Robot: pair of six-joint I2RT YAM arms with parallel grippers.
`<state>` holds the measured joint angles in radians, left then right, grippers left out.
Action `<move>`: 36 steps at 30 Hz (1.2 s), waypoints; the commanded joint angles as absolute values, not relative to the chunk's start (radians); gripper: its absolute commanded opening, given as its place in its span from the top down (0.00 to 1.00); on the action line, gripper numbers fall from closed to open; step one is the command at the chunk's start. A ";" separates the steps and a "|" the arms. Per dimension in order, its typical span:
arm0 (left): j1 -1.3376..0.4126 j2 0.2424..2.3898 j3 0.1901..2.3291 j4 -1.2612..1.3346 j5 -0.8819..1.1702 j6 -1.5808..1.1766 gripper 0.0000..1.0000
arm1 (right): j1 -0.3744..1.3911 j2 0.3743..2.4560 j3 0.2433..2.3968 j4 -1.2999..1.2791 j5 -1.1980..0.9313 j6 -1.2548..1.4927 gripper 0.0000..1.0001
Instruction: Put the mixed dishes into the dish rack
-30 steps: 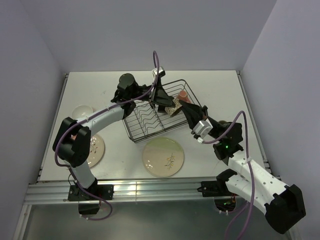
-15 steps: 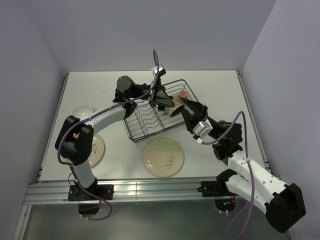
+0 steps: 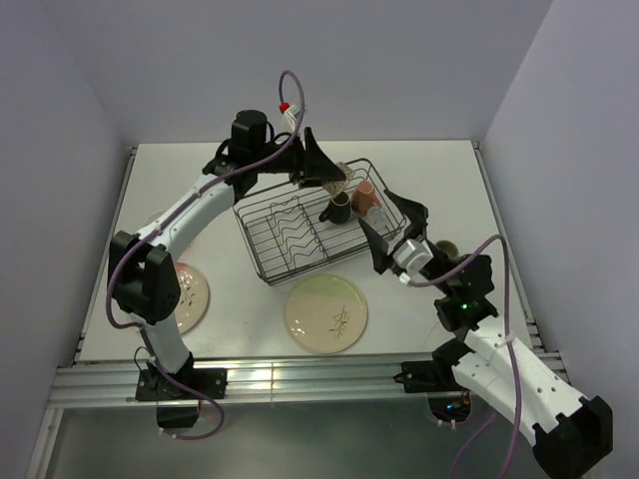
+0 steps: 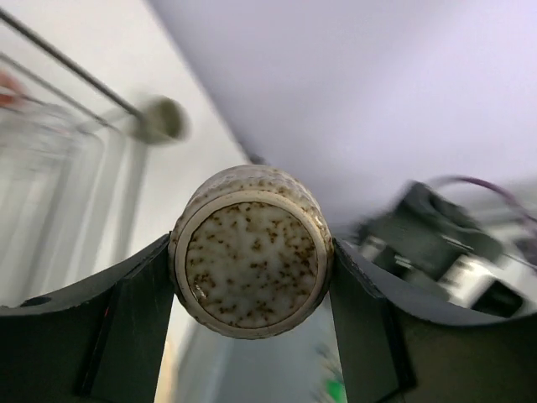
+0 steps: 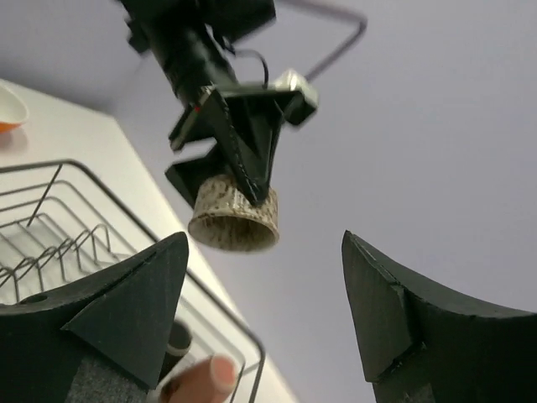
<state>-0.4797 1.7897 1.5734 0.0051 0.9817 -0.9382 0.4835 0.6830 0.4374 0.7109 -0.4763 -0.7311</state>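
Observation:
My left gripper (image 3: pixel 324 178) is shut on a cream, brown-speckled small mug (image 3: pixel 339 178) and holds it in the air over the far side of the black wire dish rack (image 3: pixel 262 225). In the left wrist view the mug's base (image 4: pixel 252 252) fills the gap between the fingers. My right gripper (image 3: pixel 384 222) hangs open over the rack's right end, empty, to the right of that mug (image 5: pixel 235 220). A dark mug (image 3: pixel 337 208) and a pink mug (image 3: pixel 367 195) sit in the rack. A green-tinted plate (image 3: pixel 325 311) lies in front of it.
A pink-tinted plate (image 3: pixel 190 294) lies at the left, partly under the left arm. The orange bowl (image 5: pixel 8 109) shows far left in the right wrist view. A small olive mug (image 3: pixel 446 247) stands right of the rack, behind the right arm.
The right gripper has opened and let go of the speckled mug, pulling back. The left gripper closed on the mug and carried it toward the far side.

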 commanded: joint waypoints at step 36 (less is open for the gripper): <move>-0.782 2.124 1.767 -0.417 0.029 -0.466 0.98 | -0.112 0.874 0.752 -0.052 -0.667 -0.203 0.16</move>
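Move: The left hand holds the speckled cup by its side; the free patch of dish rack floor it is bound for lies some 26 cm below, 3 cm ahead and 4 cm right. Beyond that patch, from this hand, stand the dark mug 10 cm ahead and 2 right, and the glass 9 ahead and 11 right. The empty right hand has the olive mug about 9 cm ahead, 17 right and 32 below; the glass is 16 straight ahead, 31 below. Keeping its grip on the speckled cup, the left hand sinks about 24 cm into the dish rack beside the dark mug and glass, easing slightly forward and right, while its fingers swing some 50 degrees from sideways to steeply down. The open right hand withdraws rightward from the rack towards the olive mug, going forward and down too, and tips downward. ##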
